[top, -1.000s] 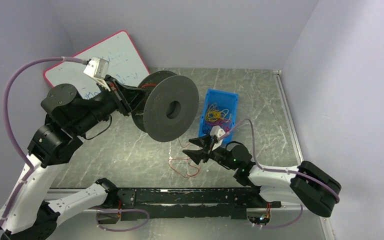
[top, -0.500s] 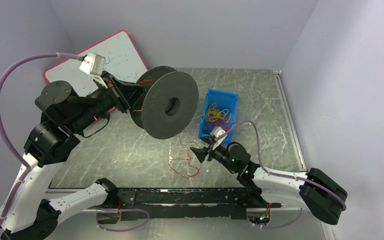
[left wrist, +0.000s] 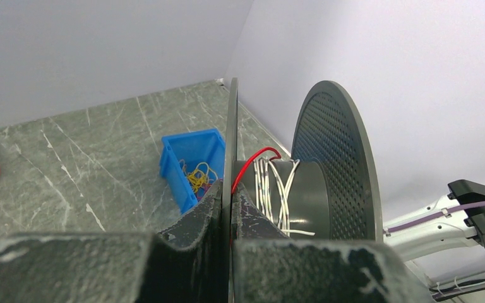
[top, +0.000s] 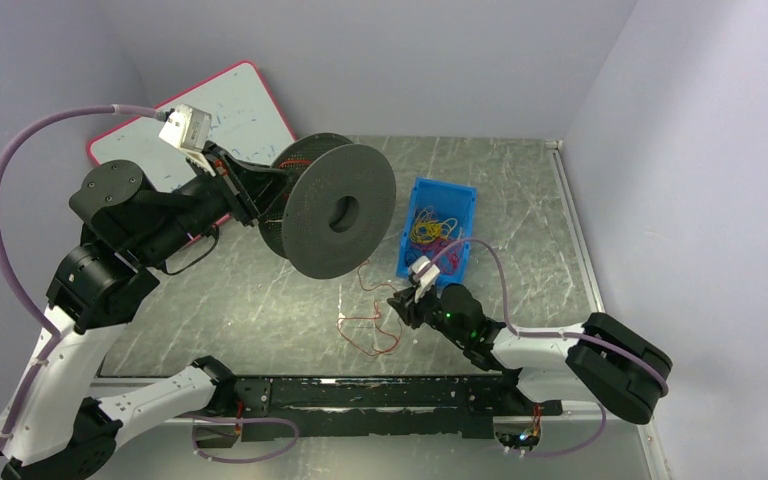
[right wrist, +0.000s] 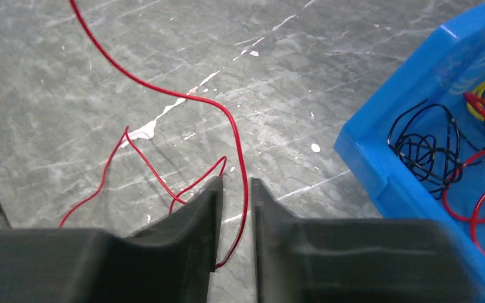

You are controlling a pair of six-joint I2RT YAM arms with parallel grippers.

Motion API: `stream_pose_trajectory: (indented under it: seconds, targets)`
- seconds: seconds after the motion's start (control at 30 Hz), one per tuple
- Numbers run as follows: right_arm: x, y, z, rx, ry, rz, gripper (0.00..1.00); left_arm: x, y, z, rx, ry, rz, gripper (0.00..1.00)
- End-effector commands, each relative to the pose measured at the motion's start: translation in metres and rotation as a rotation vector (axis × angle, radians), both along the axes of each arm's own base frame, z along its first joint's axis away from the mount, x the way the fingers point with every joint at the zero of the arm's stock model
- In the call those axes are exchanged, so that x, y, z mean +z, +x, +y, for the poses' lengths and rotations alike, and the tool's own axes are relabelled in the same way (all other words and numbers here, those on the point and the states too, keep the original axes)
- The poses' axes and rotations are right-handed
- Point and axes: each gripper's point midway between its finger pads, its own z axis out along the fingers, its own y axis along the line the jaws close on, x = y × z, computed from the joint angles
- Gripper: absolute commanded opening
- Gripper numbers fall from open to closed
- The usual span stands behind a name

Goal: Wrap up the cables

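Note:
A big dark grey spool hangs on edge above the table. My left gripper is shut on its rear flange; the left wrist view shows the flange pinched between the fingers. The thin red cable runs from the hub, past white windings, down to loose loops on the table. My right gripper is low over those loops. In the right wrist view its jaws stand a narrow gap apart, with a strand of the red cable passing between them and not pinched.
A blue bin of tangled yellow, red and black wires sits just behind the right gripper, its wall close to the right finger. A red-edged whiteboard leans at the back left. The walls stand close on all sides.
The right gripper's jaws have narrowed from wide open to a small gap around a red strand, and it has shifted slightly toward the loops. The left arm tilted the spool a little early on, then held still.

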Motion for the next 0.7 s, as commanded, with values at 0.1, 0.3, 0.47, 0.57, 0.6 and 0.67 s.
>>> stream_pose_trajectory:
  seconds: [0.1,0.3,0.47,0.57,0.6,0.67]
  targets:
    - [0.013,-0.007,0.017,0.088,0.06,-0.011,0.0,0.028,0.002,0.006,0.035,-0.06,-0.074,0.07]
    - [0.005,-0.024,0.025,0.133,0.077,0.039,0.0,0.004,0.041,0.012,0.186,-0.01,-0.011,0.07]
    - [0.006,-0.046,0.033,0.161,0.084,0.051,0.0,-0.021,0.083,0.029,0.398,0.081,0.023,0.07]
    - [0.011,-0.061,0.037,0.185,0.091,0.051,0.0,-0.036,0.103,0.042,0.525,0.127,0.037,0.07]
    - [0.012,-0.067,0.038,0.195,0.087,0.052,0.0,-0.04,0.109,0.046,0.562,0.143,0.042,0.07]
    - [0.015,-0.079,0.041,0.214,0.079,0.049,0.0,-0.052,0.122,0.051,0.631,0.187,0.053,0.07]
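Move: The red cable's hanging strand already runs between my right fingertips, which aren't shut yet. Its loose loops lie on the table about 6 cm back and 4 cm left, some 7 cm down; the blue box sits about 18 cm ahead and 10 cm right, 5 cm down. My left hand still pinches the spool, whose middle is about 6 cm right and 2 cm below; from it the strand at my right fingers lies about 14 cm right, 1 cm ahead and 42 cm down. I finish shutting my right fingers on the red cable, then draw it back and to the left, about 8 cm, towards the loose loops, rising barely 1 cm and turning a little counter-clockwise. After a short hold my left hand keeps its pinch on the spool flange and, speeding up, carries the spool forward about 10 cm and down about 7, swinging some 20 degrees counter-clockwise. ##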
